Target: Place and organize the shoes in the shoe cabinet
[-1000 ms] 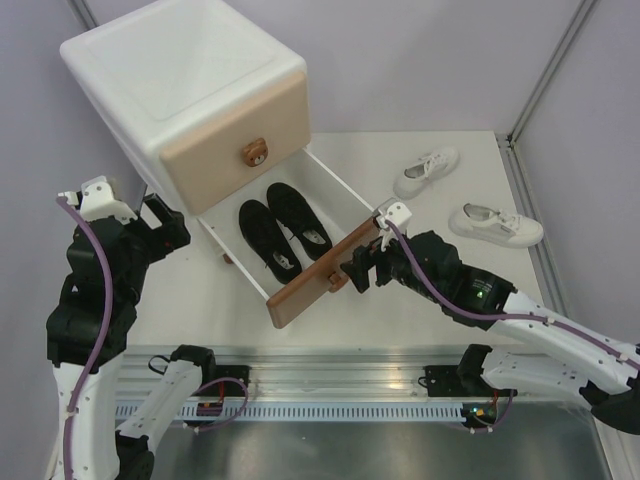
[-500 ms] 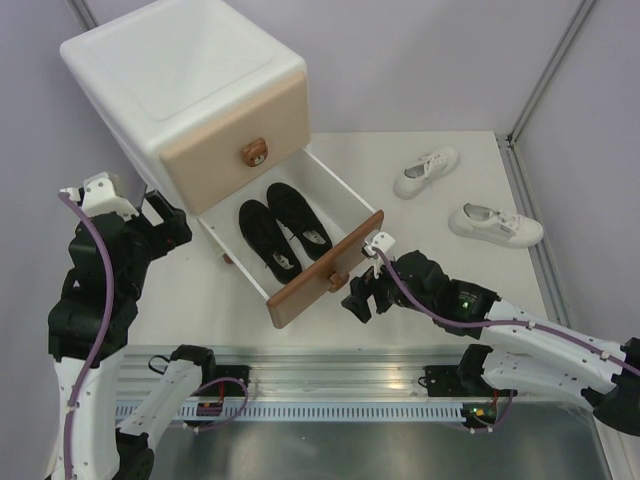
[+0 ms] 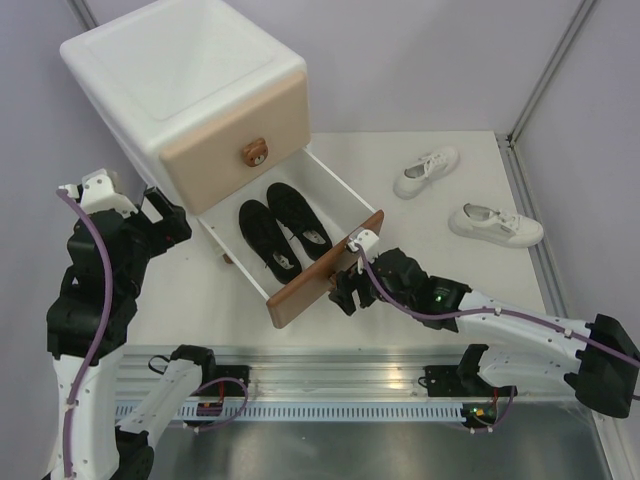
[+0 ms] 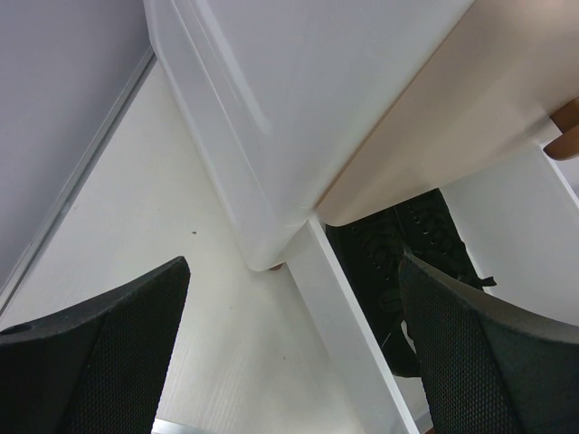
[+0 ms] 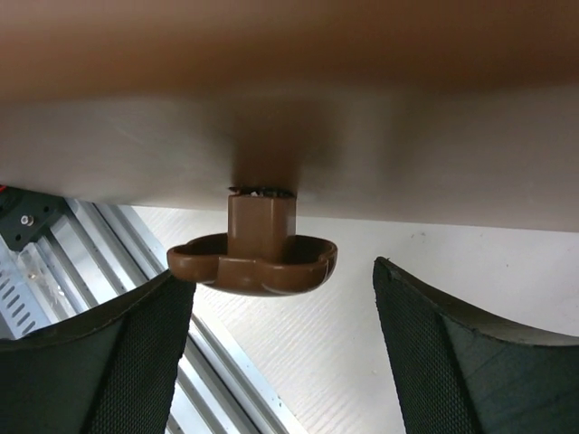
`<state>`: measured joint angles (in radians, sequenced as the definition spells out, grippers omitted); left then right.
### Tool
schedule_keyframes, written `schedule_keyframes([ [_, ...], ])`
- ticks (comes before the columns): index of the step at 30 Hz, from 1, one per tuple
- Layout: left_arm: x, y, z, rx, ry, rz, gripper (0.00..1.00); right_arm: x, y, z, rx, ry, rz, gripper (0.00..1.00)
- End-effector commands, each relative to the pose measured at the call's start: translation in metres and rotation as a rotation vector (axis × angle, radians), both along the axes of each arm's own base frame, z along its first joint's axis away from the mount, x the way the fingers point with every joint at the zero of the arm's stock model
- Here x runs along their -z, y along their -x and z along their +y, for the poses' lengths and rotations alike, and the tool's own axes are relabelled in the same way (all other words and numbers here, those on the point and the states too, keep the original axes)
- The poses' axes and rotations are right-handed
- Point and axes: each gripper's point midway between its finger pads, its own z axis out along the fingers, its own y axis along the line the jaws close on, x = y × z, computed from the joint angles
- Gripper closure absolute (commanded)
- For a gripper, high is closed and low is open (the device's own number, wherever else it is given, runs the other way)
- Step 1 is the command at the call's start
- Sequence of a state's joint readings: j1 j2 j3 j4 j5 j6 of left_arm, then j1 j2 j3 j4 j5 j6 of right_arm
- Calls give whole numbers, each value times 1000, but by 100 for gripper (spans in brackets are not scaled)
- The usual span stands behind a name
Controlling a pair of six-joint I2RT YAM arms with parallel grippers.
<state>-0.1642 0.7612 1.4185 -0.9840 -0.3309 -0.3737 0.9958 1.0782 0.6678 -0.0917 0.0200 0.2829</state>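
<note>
The shoe cabinet (image 3: pixel 190 80) stands at the back left with its lower drawer pulled out. Two black shoes (image 3: pixel 265 238) (image 3: pixel 300 222) lie side by side inside the drawer. Two white shoes (image 3: pixel 426 171) (image 3: pixel 495 224) lie apart on the table at the right. My right gripper (image 3: pixel 347 292) is open in front of the brown drawer front (image 3: pixel 300 285). In the right wrist view the bear-shaped knob (image 5: pixel 253 262) sits between the fingers of the right gripper (image 5: pixel 285 353), close to the left one. My left gripper (image 3: pixel 165 222) is open and empty beside the cabinet's left corner; the left wrist view shows a black shoe (image 4: pixel 398 262).
The beige upper drawer (image 3: pixel 235 135) is closed, with its knob (image 3: pixel 254 152) facing me. The white drawer side wall (image 4: pixel 348 334) runs between the left fingers' view. The table's metal front rail (image 3: pixel 330 375) lies just below the right gripper. Grey walls and a frame post (image 3: pixel 545 70) bound the table.
My right gripper has slid left and down along the brown drawer front, from its right end to the knob. The drawer, shoes and left arm stay where they were.
</note>
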Motion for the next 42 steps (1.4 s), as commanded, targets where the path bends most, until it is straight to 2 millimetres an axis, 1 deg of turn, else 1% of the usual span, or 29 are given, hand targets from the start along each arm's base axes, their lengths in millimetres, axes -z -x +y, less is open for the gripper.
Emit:
schedule_keyframes([
  [1,-21,-2,-3,7,24,-71,0,-18,-13,9,39,-69,-51,18],
  [3,-22,-2,-2,4,22,-73,0,-23,-16,14,46,-89,-63,19],
  [6,-22,-1,-2,3,21,-74,0,-22,-19,15,55,-80,-66,24],
  [7,-22,-2,-2,3,21,-74,0,-22,-19,16,53,-80,-66,29],
  [11,-21,-3,-3,7,22,-69,0,-27,-19,21,41,-93,-70,41],
  [12,-20,-3,-3,8,21,-68,0,-30,-19,22,38,-97,-76,44],
  [13,-21,-3,-3,8,21,-71,0,-33,-18,23,32,-100,-81,50],
  [15,-21,-3,-3,8,20,-70,0,-40,-20,25,33,-104,-92,55],
  [16,-21,-2,-2,7,19,-71,0,-47,-21,25,35,-108,-105,60],
  [19,-22,-1,-2,4,17,-73,0,-55,-24,27,39,-112,-124,61],
  [20,-21,-2,-2,5,16,-73,0,-61,-25,29,41,-119,-135,61],
  [22,-22,-1,-2,5,16,-75,0,-65,-29,29,51,-115,-149,61],
  [24,-23,-1,-2,7,15,-79,0,-75,-34,31,62,-127,-171,61],
  [25,-24,0,-1,5,15,-82,0,-75,-35,32,61,-122,-173,61],
  [26,-23,0,-1,6,13,-79,0,-82,-37,33,63,-130,-182,61],
  [29,-24,2,0,3,12,-85,0,-89,-42,37,72,-132,-199,61],
  [31,-24,3,0,2,10,-86,0,-88,-46,39,79,-123,-206,61],
  [33,-25,4,0,2,11,-91,0,-93,-50,43,86,-130,-215,61],
  [34,-23,5,0,2,12,-91,0,-88,-52,45,87,-115,-214,61],
  [36,-22,6,-1,7,17,-90,0,-95,-57,51,92,-134,-226,61],
  [37,-22,6,-1,9,21,-92,0,-93,-59,55,92,-130,-224,61],
  [38,-22,7,-2,11,25,-93,0,-99,-61,59,94,-146,-235,61],
  [42,-20,10,-3,20,34,-95,0,-111,-73,68,109,-154,-271,60],
])
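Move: The lower drawer's knob is right at the right gripper's open fingers, about 1 cm ahead and 1 cm left, level with them. Its drawer front stands just behind it, about 4 cm ahead and 4 cm left. Inside the drawer, the nearer black shoe lies roughly 14 cm ahead and 8 cm left, the other about 10 cm ahead and 14 cm left, both slightly lower. From the left gripper, the knob is about 31 cm right, 2 cm back and 23 cm below. Nudge the right gripper about 1 cm left onto the bear knob and close the fingers on its two sides until they stop against it. Keeping that pinch, push the knob and the open drawer diagonally forward-left towards the cabinet, some 4 to 5 cm, rising about 2 cm as you go. ##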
